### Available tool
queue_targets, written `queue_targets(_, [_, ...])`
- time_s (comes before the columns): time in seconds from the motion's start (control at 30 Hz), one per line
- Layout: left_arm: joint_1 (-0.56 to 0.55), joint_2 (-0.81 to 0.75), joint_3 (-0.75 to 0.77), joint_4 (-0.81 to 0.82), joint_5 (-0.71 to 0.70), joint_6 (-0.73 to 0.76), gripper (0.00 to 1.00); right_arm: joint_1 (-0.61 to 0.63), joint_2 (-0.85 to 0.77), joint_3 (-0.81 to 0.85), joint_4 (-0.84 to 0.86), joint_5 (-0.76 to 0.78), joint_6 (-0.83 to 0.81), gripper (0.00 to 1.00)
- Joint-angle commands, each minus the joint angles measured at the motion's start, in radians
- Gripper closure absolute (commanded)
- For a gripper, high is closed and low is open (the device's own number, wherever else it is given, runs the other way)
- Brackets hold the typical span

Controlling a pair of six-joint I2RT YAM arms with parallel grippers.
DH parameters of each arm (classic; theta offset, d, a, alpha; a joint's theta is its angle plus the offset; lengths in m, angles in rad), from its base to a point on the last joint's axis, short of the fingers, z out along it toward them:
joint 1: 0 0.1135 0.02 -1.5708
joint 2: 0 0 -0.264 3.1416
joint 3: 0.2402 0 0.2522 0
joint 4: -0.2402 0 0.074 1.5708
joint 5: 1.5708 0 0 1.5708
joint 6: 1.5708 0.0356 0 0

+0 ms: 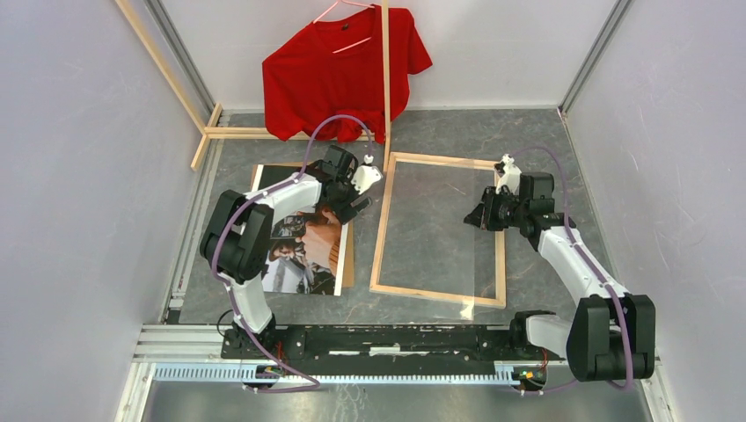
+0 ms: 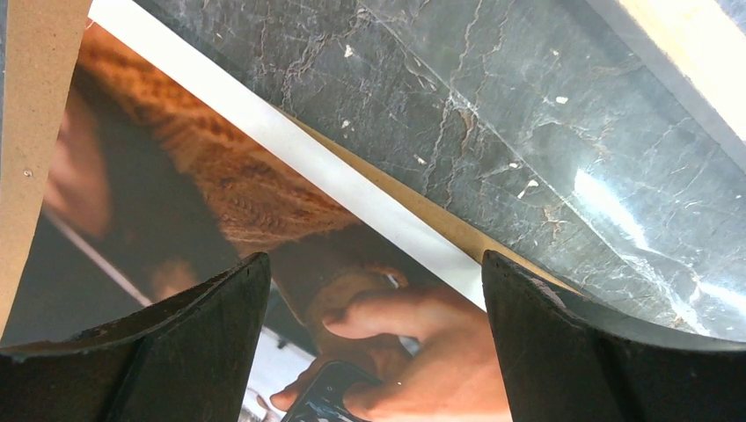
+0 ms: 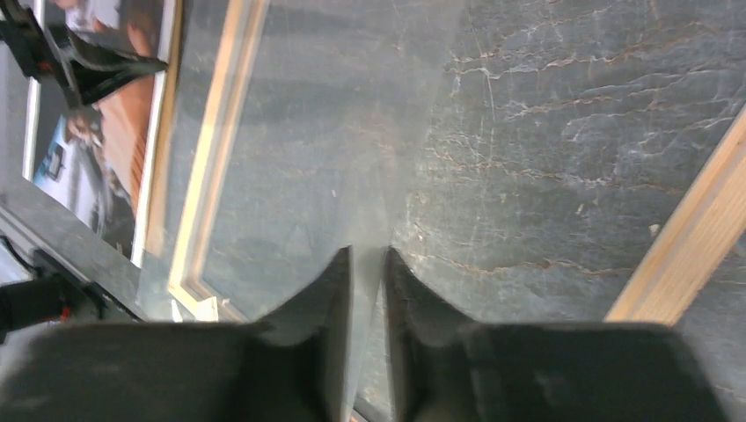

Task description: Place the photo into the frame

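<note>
The photo (image 1: 308, 255) lies face up at left on a brown cardboard sheet (image 1: 348, 259). In the left wrist view its orange and dark print (image 2: 220, 202) fills the space below my left gripper (image 2: 374, 259), which hovers wide open over the photo's right edge, holding nothing. The frame (image 1: 380, 229) lies flat at centre, bare wood up, with a clear pane (image 1: 440, 237) over it. My right gripper (image 1: 475, 215) sits low over the frame's right half. Its jaws (image 3: 367, 255) stand narrowly apart, the pane's thin edge (image 3: 422, 132) running between them.
A red shirt (image 1: 343, 70) hangs on a hanger at the back, on a rack of pale wooden poles (image 1: 385, 79). White walls close in both sides. The frame's right rail (image 3: 695, 237) lies just right of my right gripper.
</note>
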Motion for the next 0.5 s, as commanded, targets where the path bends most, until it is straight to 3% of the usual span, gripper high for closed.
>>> queue_targets(0.0, [-0.015, 0.005, 0.005, 0.035, 0.035, -0.031, 0.05, -0.002, 0.024, -0.003, 0.058, -0.013, 0.005, 0.65])
queue_targets(0.07, [-0.026, 0.007, -0.01, 0.05, 0.021, -0.034, 0.05, -0.002, 0.035, -0.043, 0.094, -0.031, 0.025, 0.55])
queue_targets(0.4, [-0.037, -0.001, -0.046, 0.068, -0.006, -0.032, 0.06, -0.059, 0.047, -0.209, 0.16, -0.014, 0.084, 0.34])
queue_targets(0.47, [-0.036, -0.006, -0.055, 0.069, -0.003, -0.031, 0.05, -0.065, 0.039, -0.229, 0.148, 0.01, 0.087, 0.25])
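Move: The right hand pinches the right-hand edge of the clear sheet; the sheet's middle is some 10 cm to its left, 2 cm back and 7 cm lower. The frame's middle is about 7 cm left, level with the hand and 10 cm below; the frame's right bar is 6 cm to the right at that height. The photo is about 35 cm left, straight across and 10 cm lower. From the left hand, the frame's middle is some 17 cm right, 4 cm back and 3 cm down. The right fingers let go of the clear sheet's edge and spread to well over half open. After barely pausing, the hand drops about 7 cm towards the table inside the frame's right bar, drawing back some 4 cm and tipping about 10 degrees more steeply down. The left hand, open throughout, edges 1 to 1.5 cm right, off the photo's side towards the sheet's left edge. ##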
